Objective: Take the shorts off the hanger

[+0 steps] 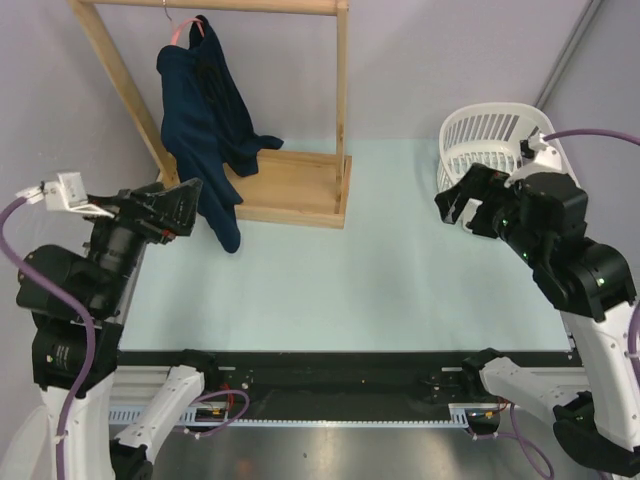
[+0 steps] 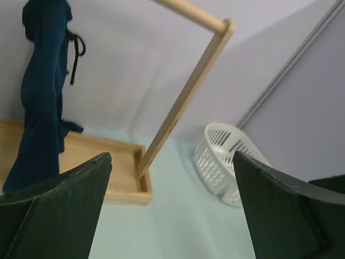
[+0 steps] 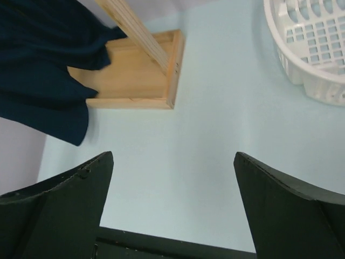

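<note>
The dark navy shorts (image 1: 205, 125) hang from a pink hanger (image 1: 184, 31) hooked on the top bar of a wooden rack (image 1: 341, 100). One leg trails down past the rack's base. My left gripper (image 1: 190, 208) floats open beside that lower leg, not touching it. In the left wrist view the shorts (image 2: 42, 102) hang to the left, beyond the open gripper (image 2: 171, 162), which holds nothing. My right gripper (image 1: 458, 210) is open near the white basket, far from the shorts. The right wrist view shows the gripper (image 3: 172, 162) over bare table, the shorts (image 3: 43, 70) at upper left.
A white slatted basket (image 1: 490, 140) stands at the back right, also seen as the basket (image 2: 218, 159) and basket (image 3: 310, 51) in the wrist views. The rack's tray-like wooden base (image 1: 295, 185) sits on the pale green table (image 1: 380, 280). Grey walls close the back.
</note>
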Robot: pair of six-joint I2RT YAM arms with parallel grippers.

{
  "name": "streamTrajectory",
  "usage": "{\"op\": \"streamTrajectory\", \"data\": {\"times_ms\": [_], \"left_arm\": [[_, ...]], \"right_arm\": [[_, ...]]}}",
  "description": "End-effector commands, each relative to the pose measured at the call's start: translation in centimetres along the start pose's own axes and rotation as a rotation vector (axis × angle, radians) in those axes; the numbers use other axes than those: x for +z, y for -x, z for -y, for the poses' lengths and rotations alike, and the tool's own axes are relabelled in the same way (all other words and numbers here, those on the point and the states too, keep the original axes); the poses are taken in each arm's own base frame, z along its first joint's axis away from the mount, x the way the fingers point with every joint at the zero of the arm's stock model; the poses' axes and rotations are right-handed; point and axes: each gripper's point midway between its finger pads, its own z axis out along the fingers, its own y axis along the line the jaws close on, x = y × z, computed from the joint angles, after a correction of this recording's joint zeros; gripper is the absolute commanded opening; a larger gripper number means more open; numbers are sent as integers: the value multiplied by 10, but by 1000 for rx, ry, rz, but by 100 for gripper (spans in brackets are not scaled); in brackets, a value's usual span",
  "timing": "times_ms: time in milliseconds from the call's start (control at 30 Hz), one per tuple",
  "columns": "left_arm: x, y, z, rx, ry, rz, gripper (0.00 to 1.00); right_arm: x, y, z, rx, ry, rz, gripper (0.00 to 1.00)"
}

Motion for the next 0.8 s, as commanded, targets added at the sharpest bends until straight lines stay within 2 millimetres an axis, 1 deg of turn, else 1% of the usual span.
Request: {"op": "streamTrajectory", "data": {"times_ms": [0,33,100,133,200,233,267,333,367,400,433,467,500,533,567,600,633,667,700,733,767], "left_arm": [[-15,-15,21,128,-133,-128,100],[-17,-17,28,156,-185,-134,100],[-19,-19,39,136,-249,-134,100],[-19,-22,44,113,-283,-133,100],[-15,-25,45,86,-282,-153,100],[-7,-32,42,64,-270,-200,100],[-3,-36,40,55,-262,-227,100],[7,-42,33,45,-221,-271,100],[9,-43,30,49,-206,-270,100],[12,-41,26,57,-187,-258,100],[15,-44,20,57,-164,-256,100],[20,-37,12,65,-116,-209,100],[23,-37,7,71,-97,-196,100],[27,-40,2,72,-80,-192,100],[31,-40,0,67,-72,-186,100],[39,-40,-1,59,-72,-177,100],[44,-42,-1,39,-73,-184,100],[48,-43,-1,29,-72,-184,100],[55,-45,-6,19,-50,-189,100],[57,-41,-7,8,-34,-180,100],[60,-37,-12,11,-2,-170,100]], "right_arm": [[1,-11,11,19,-59,-38,100],[5,-15,14,15,-71,-46,100],[9,-19,18,21,-94,-50,100],[13,-24,22,24,-113,-60,100],[19,-27,29,40,-156,-60,100],[23,-32,32,38,-173,-72,100],[29,-39,38,35,-199,-90,100],[37,-48,40,28,-209,-118,100],[46,-59,41,16,-207,-157,100],[50,-62,41,8,-208,-169,100],[53,-65,42,17,-217,-179,100],[57,-68,42,21,-226,-190,100],[61,-76,44,26,-236,-208,100],[63,-78,43,30,-229,-215,100],[66,-83,40,28,-214,-230,100],[67,-87,39,14,-196,-245,100],[71,-94,38,-7,-173,-260,100],[72,-98,35,-33,-146,-280,100],[71,-100,34,-39,-131,-286,100],[70,-104,32,-52,-108,-303,100],[68,-109,27,-76,-63,-330,100]]}}
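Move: The shorts hang on the rack some 29 cm ahead of the left hand, about 3 cm to its left and 20 cm lower at their middle. The rack's wooden tray lies 31 cm ahead, 5 cm right and 49 cm below; its right post stands 32 cm ahead and 25 cm right, about 22 cm lower. From the right hand, the shorts are 25 cm ahead, 44 cm left and 10 cm lower; the white basket is 27 cm ahead, 22 cm right and 33 cm lower. The right hand sinks about 14 cm through free air over the open table on the near side of the basket, edging forward a little as its wide-open fingers tip down some 20 degrees. The left hand first swings right and slightly back while turning clockwise, then reverses to push forward and down towards the hanging shorts, ending ahead, lower and to the right of where it began, its open fingers tipped down a little and touching nothing. ##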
